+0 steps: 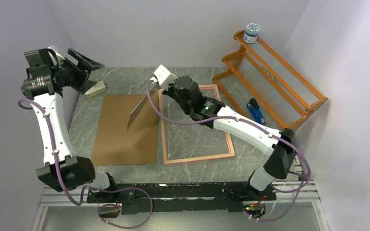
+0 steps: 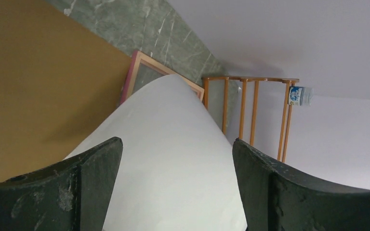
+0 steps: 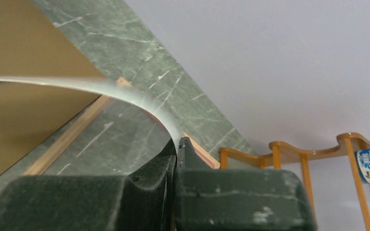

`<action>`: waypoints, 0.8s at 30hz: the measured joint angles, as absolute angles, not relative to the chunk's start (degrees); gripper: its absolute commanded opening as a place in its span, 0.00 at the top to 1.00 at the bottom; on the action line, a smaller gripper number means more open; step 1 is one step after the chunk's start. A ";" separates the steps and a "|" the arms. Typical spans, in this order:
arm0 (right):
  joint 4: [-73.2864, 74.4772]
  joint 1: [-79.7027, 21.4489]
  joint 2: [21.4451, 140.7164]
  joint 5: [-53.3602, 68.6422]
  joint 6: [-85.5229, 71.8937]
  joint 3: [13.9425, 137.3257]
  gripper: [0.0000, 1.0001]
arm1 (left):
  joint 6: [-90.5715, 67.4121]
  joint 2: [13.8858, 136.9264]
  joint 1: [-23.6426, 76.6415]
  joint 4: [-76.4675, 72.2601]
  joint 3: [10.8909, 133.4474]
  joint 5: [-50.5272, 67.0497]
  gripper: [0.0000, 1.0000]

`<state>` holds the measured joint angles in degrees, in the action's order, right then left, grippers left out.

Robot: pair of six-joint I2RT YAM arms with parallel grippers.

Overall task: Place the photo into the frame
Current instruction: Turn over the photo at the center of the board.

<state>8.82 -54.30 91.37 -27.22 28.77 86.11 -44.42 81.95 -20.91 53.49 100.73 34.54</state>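
Observation:
The photo [image 1: 138,111] hangs curled above the table, between the brown board and the frame. My right gripper [image 1: 154,93] is shut on its upper edge; in the right wrist view the sheet [image 3: 125,91] bends down into the closed jaws [image 3: 178,142]. The pinkish wood frame [image 1: 197,158] lies flat on the table under the right arm, with the marble showing through its pane. My left gripper [image 1: 84,65] is raised at the far left, open, apart from the photo. In the left wrist view the photo's pale back [image 2: 173,154] fills the gap between the spread fingers [image 2: 177,141], with the frame's corner [image 2: 137,65] beyond.
A brown backing board [image 1: 125,130] lies left of the frame. An orange wooden rack [image 1: 274,77] stands at the back right with a small jar [image 1: 252,32] on top. A blue object [image 1: 255,111] lies by the rack. A small pale block [image 1: 95,89] sits at the back left.

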 measured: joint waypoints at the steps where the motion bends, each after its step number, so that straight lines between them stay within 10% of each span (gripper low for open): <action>1: 8.67 -54.30 91.39 -28.25 28.95 86.19 1.00 | -44.88 80.97 -21.15 53.87 100.20 34.28 0.11; 24: 6.09 -53.69 97.43 -39.38 32.47 95.61 1.00 | -74.48 71.29 -21.30 40.38 63.20 45.76 0.07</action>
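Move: Hanging from the right hand's shut fingers, the photo is centred some 5 cm back, 5 cm left and 11 cm below that hand. From the open left hand it lies roughly 17 cm right, 5 cm back and 15 cm below. The brown board lies about 9 cm back, 7 cm right and 36 cm below the left hand; the small box is about 8 cm ahead, 9 cm left and 36 cm below. The frame is roughly 8 cm back, 13 cm right and 32 cm below the right hand. Sinking about 11 cm, with some 4 cm each of back and right, the left hand closes in on the photo's free side, tipping its fingers down and rolling its left side low by some 35 degrees, fingers still wide open. The right hand keeps its pinch on the photo's edge, rises and reaches forward a few centimetres, turning clockwise and slightly nose-up, then holds there. ##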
